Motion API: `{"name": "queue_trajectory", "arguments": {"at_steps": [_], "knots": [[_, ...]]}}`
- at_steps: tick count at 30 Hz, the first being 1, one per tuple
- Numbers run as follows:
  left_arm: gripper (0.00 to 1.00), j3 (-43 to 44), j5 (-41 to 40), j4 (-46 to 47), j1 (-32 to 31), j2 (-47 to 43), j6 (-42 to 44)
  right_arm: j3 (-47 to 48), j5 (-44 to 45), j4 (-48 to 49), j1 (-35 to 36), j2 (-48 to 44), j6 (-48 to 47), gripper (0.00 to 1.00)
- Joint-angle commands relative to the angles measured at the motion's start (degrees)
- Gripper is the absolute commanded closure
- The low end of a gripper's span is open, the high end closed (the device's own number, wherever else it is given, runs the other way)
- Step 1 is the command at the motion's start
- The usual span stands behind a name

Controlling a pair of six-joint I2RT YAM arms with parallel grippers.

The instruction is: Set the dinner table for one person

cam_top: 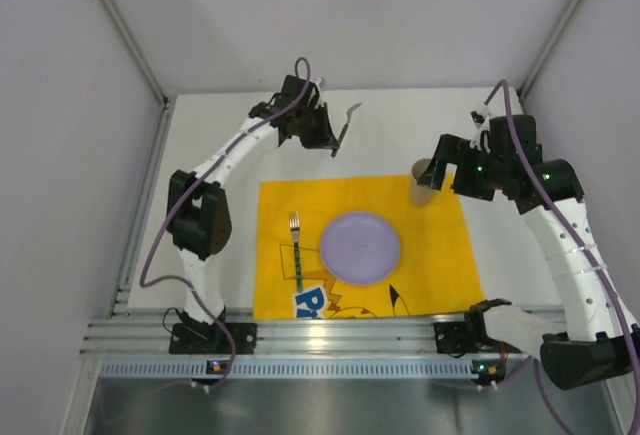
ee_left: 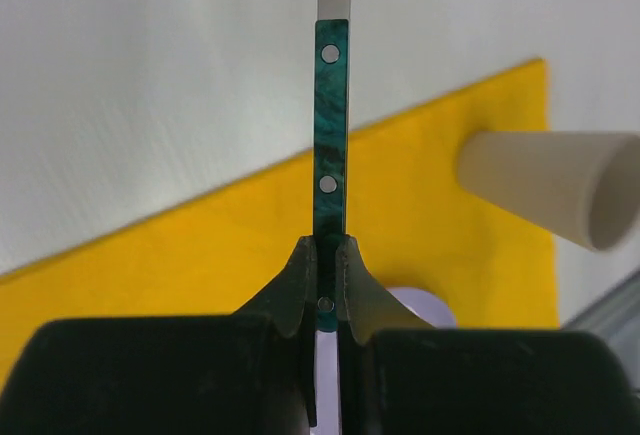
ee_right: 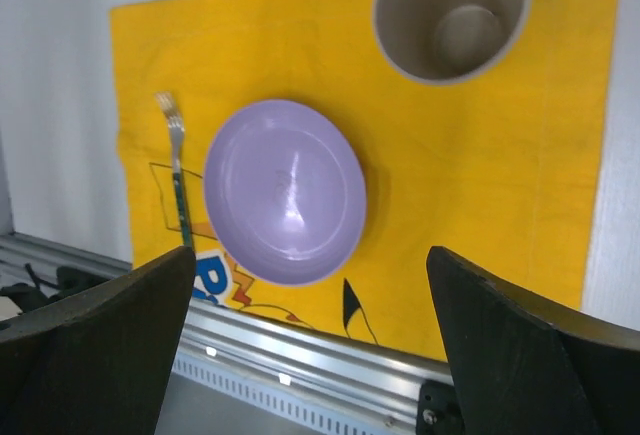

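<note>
The white dinner table [cam_top: 215, 135] carries a yellow cartoon-print mat [cam_top: 440, 255]. On the mat lie a lavender plate [cam_top: 360, 247], a green-handled fork [cam_top: 296, 245] left of it, and an upright beige cup [cam_top: 423, 183] at the far right corner. My left gripper [cam_top: 325, 140] hovers past the mat's far edge. It is shut on a green-handled utensil [ee_left: 331, 135], whose metal end [cam_top: 350, 113] points away. My right gripper [cam_top: 440, 170] is wide open and empty high above the table. The right wrist view shows the cup [ee_right: 450, 15], plate [ee_right: 285, 192] and fork [ee_right: 176, 170] below it.
An aluminium rail [cam_top: 330, 335] runs along the table's near edge, with both arm bases on it. Grey enclosure walls [cam_top: 80, 155] stand left, right and behind. Bare white tabletop lies left of the mat and behind it.
</note>
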Motion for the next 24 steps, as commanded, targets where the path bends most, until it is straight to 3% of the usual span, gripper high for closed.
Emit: {"name": "queue_trajectory", "arguments": {"at_steps": [1,5,7,10,14,20,24], "knots": [[1.00,-12.6,10.2,12.7,-2.3,-15.2,-8.6,3.1,-8.7,9.3,0.2,1.8,2.2,0.01],[1.00,-27.0,12.9,22.8,-5.3,-30.2,-18.2,1.0,-13.5,13.7,0.1,2.9,5.5,0.00],[1.00,-34.5,13.8,29.3,-7.3,-34.5,-21.4,-0.2,-16.5,17.2,0.1,2.9,8.1,0.00],[1.00,-39.9,13.5,32.1,-11.0,-40.4,-24.0,-3.0,-22.9,24.3,0.2,2.7,13.3,0.00],[1.00,-44.3,10.9,32.3,-13.9,-45.3,-25.4,-8.5,-29.2,35.4,0.5,1.2,21.9,0.00],[1.00,-46.9,10.5,36.4,-15.1,-50.0,-28.6,-14.1,-29.6,42.5,2.3,-0.6,27.6,0.00],[1.00,-47.2,12.8,41.0,-15.2,-50.3,-30.2,-17.9,-28.3,48.4,5.7,-1.2,30.8,0.06]]}}
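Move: Clasped by its handle end in the left fingers, the spoon has its middle about 24 cm ahead of the right hand, 16 cm to its left and 6 cm lower. The open right gripper lies some 21 cm back from the left hand, 18 cm to its right and 10 cm higher. From the right hand, the cup is 15 cm ahead, straight in line and 18 cm below; the plate is 2 cm ahead, 15 cm left and 23 cm below. Sweeping back about 23 cm and climbing some 14 cm, the left hand carries the spoon towards the right gripper above the plate, keeping its grip while its fingers swing roughly 35 degrees to point more rightward. The right hand comes to meet it, some 11 cm left and slightly up, its fingers swinging leftward and staying wide open around the handle. ##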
